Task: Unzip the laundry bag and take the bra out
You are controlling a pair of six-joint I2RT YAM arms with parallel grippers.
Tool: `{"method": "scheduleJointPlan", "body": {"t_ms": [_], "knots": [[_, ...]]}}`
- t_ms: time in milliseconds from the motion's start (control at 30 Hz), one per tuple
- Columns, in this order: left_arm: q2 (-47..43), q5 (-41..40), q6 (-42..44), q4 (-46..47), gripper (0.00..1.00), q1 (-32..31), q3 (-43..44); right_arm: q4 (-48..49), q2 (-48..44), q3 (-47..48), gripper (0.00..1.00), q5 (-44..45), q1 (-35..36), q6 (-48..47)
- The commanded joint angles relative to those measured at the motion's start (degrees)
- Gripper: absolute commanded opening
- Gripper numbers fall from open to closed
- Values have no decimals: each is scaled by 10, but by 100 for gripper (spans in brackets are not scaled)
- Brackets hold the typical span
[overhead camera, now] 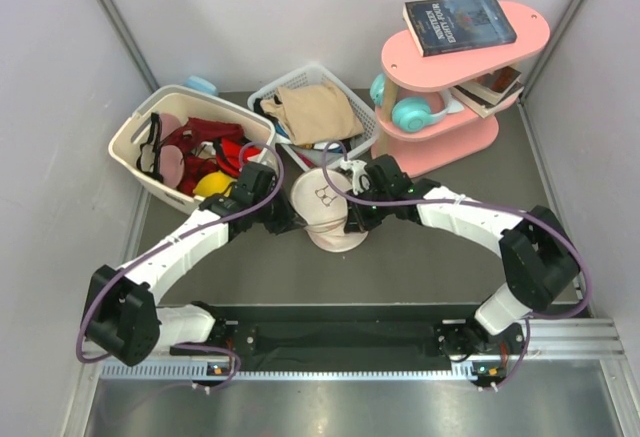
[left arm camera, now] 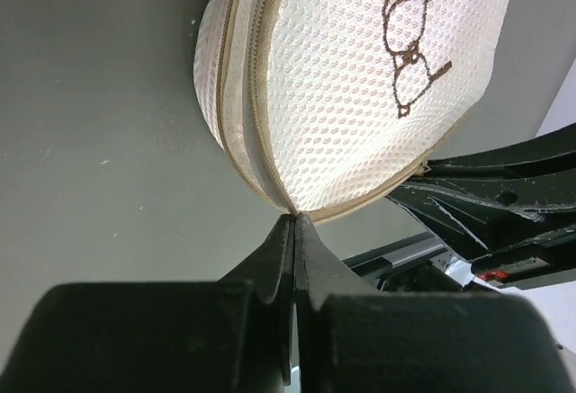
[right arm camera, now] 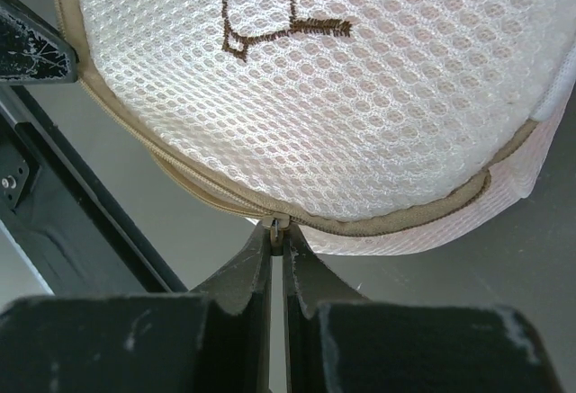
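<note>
The laundry bag, a cream-pink mesh dome with a dark bra logo, sits mid-table between my two grippers. My left gripper is at its left side. In the left wrist view the left gripper is shut on the tan zip rim of the laundry bag. My right gripper is at its right side. In the right wrist view the right gripper is shut on the small metal zip pull at the rim of the laundry bag. The bra is hidden.
A cream plastic basket with red garments stands at the back left. Behind the bag a white wire basket holds a tan cloth. A pink shelf at the back right carries a book and teal headphones.
</note>
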Motion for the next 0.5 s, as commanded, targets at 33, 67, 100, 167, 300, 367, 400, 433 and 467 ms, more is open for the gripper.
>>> {"method": "scheduleJointPlan", "body": {"t_ms": [33, 67, 100, 167, 300, 367, 400, 433, 467], "knots": [[-15, -19, -6, -20, 29, 10, 3, -2, -19, 26, 0, 2, 14, -15], [-16, -17, -10, -15, 39, 10, 0, -1, -15, 28, 0, 2, 21, -13], [-19, -12, -14, -11, 48, 10, -3, 0, -14, 33, 0, 1, 27, -13], [-26, 4, -28, 3, 64, 9, -14, 2, -7, 37, 0, -2, 41, -5], [-28, 31, -43, 12, 69, 8, -36, 17, 5, 47, 0, -12, 62, 9], [-30, 40, -44, 12, 69, 7, -49, 17, 13, 55, 0, -12, 75, 10], [-30, 43, -44, 15, 70, 7, -54, 16, 17, 62, 0, -13, 80, 9], [-30, 47, -45, 14, 70, 6, -58, 15, 22, 67, 0, -12, 87, 9], [-31, 52, -45, 14, 70, 6, -67, 14, 24, 70, 0, -14, 90, 9]]}}
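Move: The left fingers are shut on the corner where the laundry bag's zip edges meet. The bag's middle lies about 5 cm right of them, 3 cm ahead and 3 cm lower. The right hand already pinches the zip pull. From the right hand, the zip corner is roughly 10 cm left and 1 cm ahead, and the bag's middle about 5 cm left and 3 cm ahead. The grey basket stands some 22 cm ahead of the left hand and 3 cm right; the cream basket is about 20 cm left of that hand and 16 cm ahead. The left fingers let go of the zip corner, opening to about two thirds while that hand all but stays put, drifting back by roughly 1 cm. The right hand, still pinching the zip pull, draws it left and back by about 5 cm towards the left hand, rising slightly and turning a little counter-clockwise. ##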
